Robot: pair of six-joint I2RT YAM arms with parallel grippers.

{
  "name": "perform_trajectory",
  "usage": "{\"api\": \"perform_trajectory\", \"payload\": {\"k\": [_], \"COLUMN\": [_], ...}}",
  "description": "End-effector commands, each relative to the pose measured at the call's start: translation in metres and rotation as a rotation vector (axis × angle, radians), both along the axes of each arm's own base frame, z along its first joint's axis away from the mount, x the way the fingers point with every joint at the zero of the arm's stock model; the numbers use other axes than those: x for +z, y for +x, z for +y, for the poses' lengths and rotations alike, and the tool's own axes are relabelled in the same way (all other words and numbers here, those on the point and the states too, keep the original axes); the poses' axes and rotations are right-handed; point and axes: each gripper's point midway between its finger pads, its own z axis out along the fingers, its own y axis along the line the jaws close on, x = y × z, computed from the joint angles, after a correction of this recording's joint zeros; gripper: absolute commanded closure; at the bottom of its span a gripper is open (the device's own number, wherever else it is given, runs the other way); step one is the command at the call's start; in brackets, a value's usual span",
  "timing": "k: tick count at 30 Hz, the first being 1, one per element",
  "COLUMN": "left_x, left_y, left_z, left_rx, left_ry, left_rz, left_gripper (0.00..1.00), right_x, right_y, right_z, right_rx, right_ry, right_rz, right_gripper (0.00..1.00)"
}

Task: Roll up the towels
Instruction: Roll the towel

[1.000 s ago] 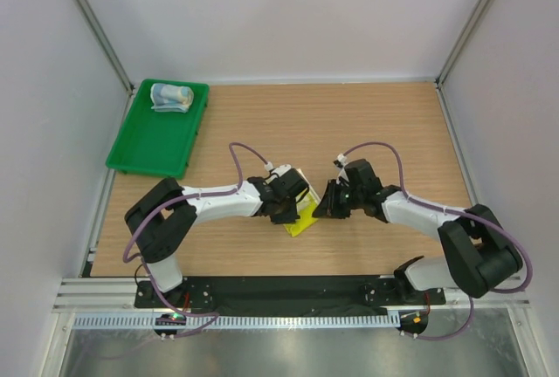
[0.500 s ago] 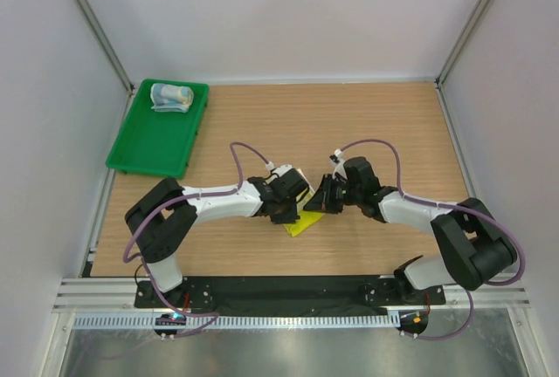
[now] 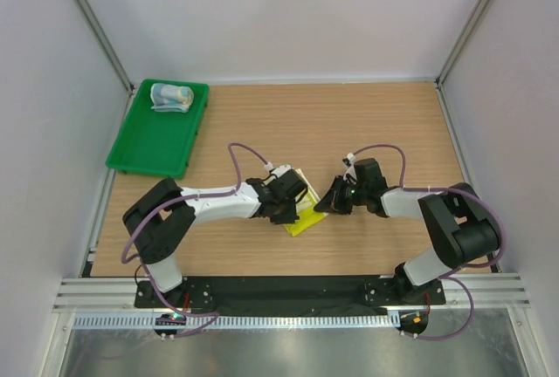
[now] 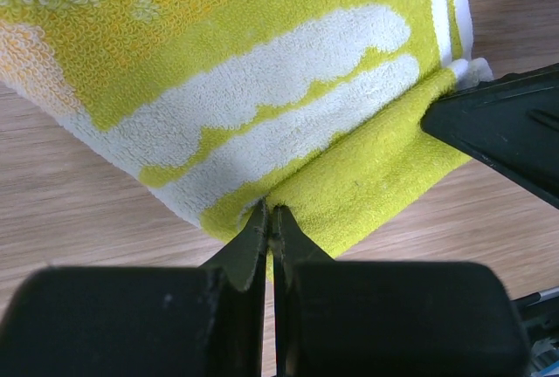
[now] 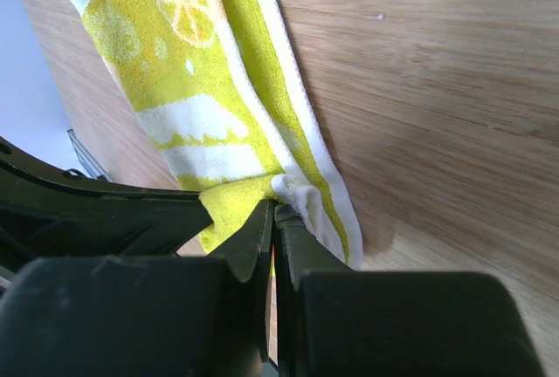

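The yellow-green towel (image 3: 302, 219) with white and orange spots lies folded on the wooden table between my two grippers. My left gripper (image 3: 291, 200) is shut on its folded near edge; in the left wrist view the tips (image 4: 272, 216) pinch the towel (image 4: 262, 89) at the fold. My right gripper (image 3: 326, 203) is shut on the same towel's corner, where its tips (image 5: 274, 211) bite the white-bordered edge of the towel (image 5: 192, 71). The light blue towel (image 3: 171, 96) lies rolled up in the far end of the green tray.
The green tray (image 3: 153, 146) sits at the table's back left. White walls with metal posts close in the table on three sides. The two grippers are close together, the right one's finger (image 4: 507, 128) showing in the left wrist view.
My right gripper has closed a little more on the towel's corner, and the right arm's elbow has swung in toward the table's middle. The left gripper has stayed shut on the towel.
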Motion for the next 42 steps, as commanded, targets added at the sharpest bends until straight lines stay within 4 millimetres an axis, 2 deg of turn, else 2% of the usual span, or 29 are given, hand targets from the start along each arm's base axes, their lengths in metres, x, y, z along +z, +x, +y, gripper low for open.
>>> {"api": "perform_trajectory", "payload": {"k": [1,9,18,22,24,27,28,31,32,34,35,38,42], "left_x": [-0.013,-0.01,0.008,0.006,0.002,0.013,0.031,0.065,0.085,0.099,0.106,0.114,0.108], "left_y": [-0.01,-0.016,-0.02,-0.024,-0.026,-0.025,-0.024,-0.018,-0.019,-0.017,-0.018,-0.023,-0.033], "left_z": [0.025,0.026,0.054,0.058,0.061,0.061,0.053,0.042,0.031,0.025,0.016,-0.004,-0.034], "left_rx": [0.006,0.009,0.037,0.016,0.007,-0.005,-0.027,-0.099,-0.136,-0.218,-0.254,-0.377,-0.483], "left_ry": [0.08,0.063,0.046,0.049,0.061,0.06,0.028,0.005,-0.03,-0.013,-0.036,-0.057,-0.113], "left_rz": [0.033,0.05,-0.041,-0.038,-0.031,-0.062,-0.105,-0.232,-0.284,-0.358,-0.385,-0.42,-0.425], "left_gripper": [1.0,0.98,0.84,0.84,0.87,0.91,0.91,0.87,0.85,0.82,0.81,0.79,0.76], "right_x": [-0.006,-0.012,-0.014,-0.012,-0.01,-0.007,-0.006,-0.003,-0.002,0.001,0.001,0.004,0.008], "right_y": [0.005,0.001,0.006,0.008,0.009,0.01,0.011,0.012,0.012,0.013,0.014,0.015,0.019], "right_z": [-0.005,-0.008,-0.007,-0.005,-0.004,-0.003,-0.002,-0.002,-0.002,-0.001,-0.001,0.0,0.001], "right_rx": [0.002,0.01,0.009,0.013,0.018,0.022,0.022,0.025,0.026,0.028,0.027,0.031,0.041], "right_ry": [-0.02,-0.035,-0.02,-0.014,-0.01,-0.005,-0.004,-0.002,-0.003,0.002,0.001,0.002,-0.002], "right_rz": [-0.037,-0.034,-0.019,-0.02,-0.024,-0.024,-0.026,-0.029,-0.033,-0.035,-0.037,-0.043,-0.049], "right_gripper": [0.97,0.97,0.98,0.98,0.98,0.98,0.98,0.98,0.98,0.98,0.98,0.98,0.98]}}
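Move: At the left hand's shut fingertips is the towel's folded end, its middle about 2 cm ahead and 4 cm to the right, roughly 1 cm lower. The towel's flat part lies some 6 cm ahead and 3 cm left; the right gripper pinches the fold about 4 cm ahead and 8 cm right. From the right hand, the folded end's middle is about 2 cm back, 4 cm left and 1 cm down. Sweeping low to its left about 6 cm and back 3 cm, the left hand comes away from the towel's folded end with its fingers slightly parted, then rises some 10 cm while swinging back to the right, tipping its fingertips forward and turning clockwise about 20 degrees, fingers opening a little more. The right hand stays put, still pinching the fold's far right corner. ##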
